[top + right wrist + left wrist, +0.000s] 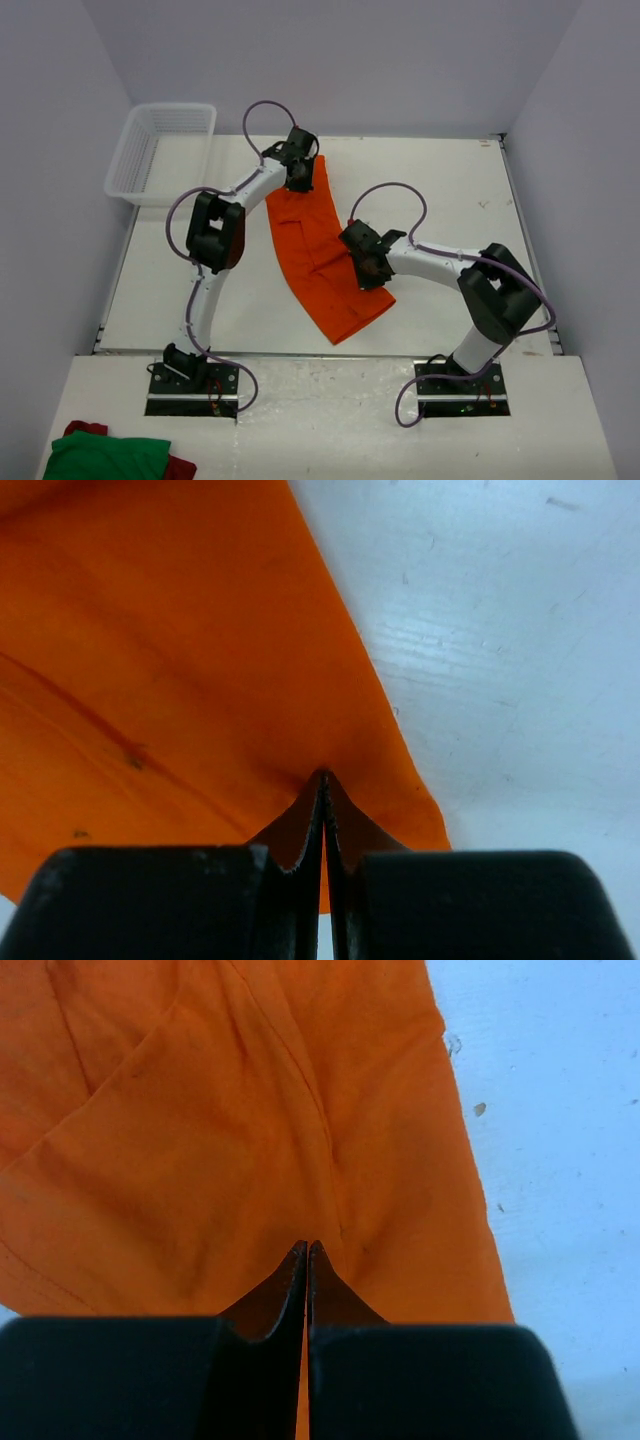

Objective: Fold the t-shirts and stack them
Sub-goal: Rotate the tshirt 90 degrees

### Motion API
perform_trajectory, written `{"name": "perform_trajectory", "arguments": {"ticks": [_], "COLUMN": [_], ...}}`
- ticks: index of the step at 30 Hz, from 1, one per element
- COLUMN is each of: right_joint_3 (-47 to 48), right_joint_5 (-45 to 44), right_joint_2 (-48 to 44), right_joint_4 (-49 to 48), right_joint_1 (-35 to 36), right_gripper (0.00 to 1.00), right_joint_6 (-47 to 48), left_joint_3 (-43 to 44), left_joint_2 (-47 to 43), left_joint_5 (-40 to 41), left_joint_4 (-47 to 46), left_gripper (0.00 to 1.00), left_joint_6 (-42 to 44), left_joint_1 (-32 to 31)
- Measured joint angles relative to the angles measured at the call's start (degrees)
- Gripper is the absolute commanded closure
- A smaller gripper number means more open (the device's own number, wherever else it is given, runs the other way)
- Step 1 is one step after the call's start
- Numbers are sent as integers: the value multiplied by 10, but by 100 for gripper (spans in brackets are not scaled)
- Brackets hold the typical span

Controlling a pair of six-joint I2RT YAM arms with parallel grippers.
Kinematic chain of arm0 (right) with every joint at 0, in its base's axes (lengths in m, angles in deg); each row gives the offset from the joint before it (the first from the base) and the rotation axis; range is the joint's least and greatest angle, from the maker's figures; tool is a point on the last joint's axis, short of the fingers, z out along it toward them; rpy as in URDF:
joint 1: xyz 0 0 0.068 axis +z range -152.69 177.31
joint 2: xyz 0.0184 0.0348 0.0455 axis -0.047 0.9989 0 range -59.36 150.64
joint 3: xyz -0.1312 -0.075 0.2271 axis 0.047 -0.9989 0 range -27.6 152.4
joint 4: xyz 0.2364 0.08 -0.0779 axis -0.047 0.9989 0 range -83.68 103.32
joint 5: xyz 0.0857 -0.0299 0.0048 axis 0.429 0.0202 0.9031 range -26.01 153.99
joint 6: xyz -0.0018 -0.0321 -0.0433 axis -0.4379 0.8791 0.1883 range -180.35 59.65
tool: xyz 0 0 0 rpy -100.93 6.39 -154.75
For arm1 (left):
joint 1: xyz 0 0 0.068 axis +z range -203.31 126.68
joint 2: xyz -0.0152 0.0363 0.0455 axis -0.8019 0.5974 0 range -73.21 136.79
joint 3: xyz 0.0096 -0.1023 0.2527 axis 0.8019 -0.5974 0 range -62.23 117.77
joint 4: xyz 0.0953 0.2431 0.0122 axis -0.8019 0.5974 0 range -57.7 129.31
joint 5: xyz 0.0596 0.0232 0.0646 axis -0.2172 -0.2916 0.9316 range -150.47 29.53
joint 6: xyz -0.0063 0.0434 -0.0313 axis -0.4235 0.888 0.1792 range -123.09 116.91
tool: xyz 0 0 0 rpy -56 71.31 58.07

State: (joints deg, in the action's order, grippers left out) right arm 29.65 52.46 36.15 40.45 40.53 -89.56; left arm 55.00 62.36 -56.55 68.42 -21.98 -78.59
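One bright orange t-shirt point(322, 255) lies on the white table as a long strip folded lengthwise, running from the far middle toward the near edge. My left gripper point(300, 178) is at its far end, shut, with the fabric point(200, 1140) pinched at the fingertips point(300, 1252). My right gripper point(368, 270) is at the strip's right edge close to the near end. It is also shut, with the cloth point(150, 660) drawn into a crease at its tips point(316, 780). In both wrist views orange shows through the slit between the fingers.
A white mesh basket point(125, 165) stands at the table's far left corner. A pile of green and red cloth point(110, 455) lies on the near ledge at the bottom left. Bare table point(455, 190) lies right of the shirt, with walls on three sides.
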Motion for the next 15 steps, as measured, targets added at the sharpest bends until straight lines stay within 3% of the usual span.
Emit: {"name": "perform_trajectory", "arguments": {"ticks": [6,15], "right_joint_3": [-24,-25], "right_joint_5": [15,75], "right_joint_2": [-4,1], "right_joint_4": [-8,-19], "right_joint_1": [8,67], "right_gripper": [100,100], "right_joint_6": [-24,-75], "left_joint_3": [7,106], "left_joint_2": [33,97], "left_joint_5": [11,12], "left_joint_4": [0,-3], "left_gripper": [100,100], "left_joint_6": [0,19], "left_joint_1": [0,5]}}
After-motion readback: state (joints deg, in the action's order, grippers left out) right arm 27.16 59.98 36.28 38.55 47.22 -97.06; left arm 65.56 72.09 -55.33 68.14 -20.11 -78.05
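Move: The orange t-shirt lies folded in a strip under both hands: its middle is about 10 cm ahead and 11 cm left of the right hand, 1 cm lower, and some 13 cm back and 6 cm right of the left hand, 4 cm lower. Its near end is roughly 8 cm back and 1 cm left of the right hand. The white basket stands some 33 cm left and 8 cm ahead of the left hand. Shut right fingertips drag the shirt 6 cm back-left; the left's sink 3 cm, then push it forward. ##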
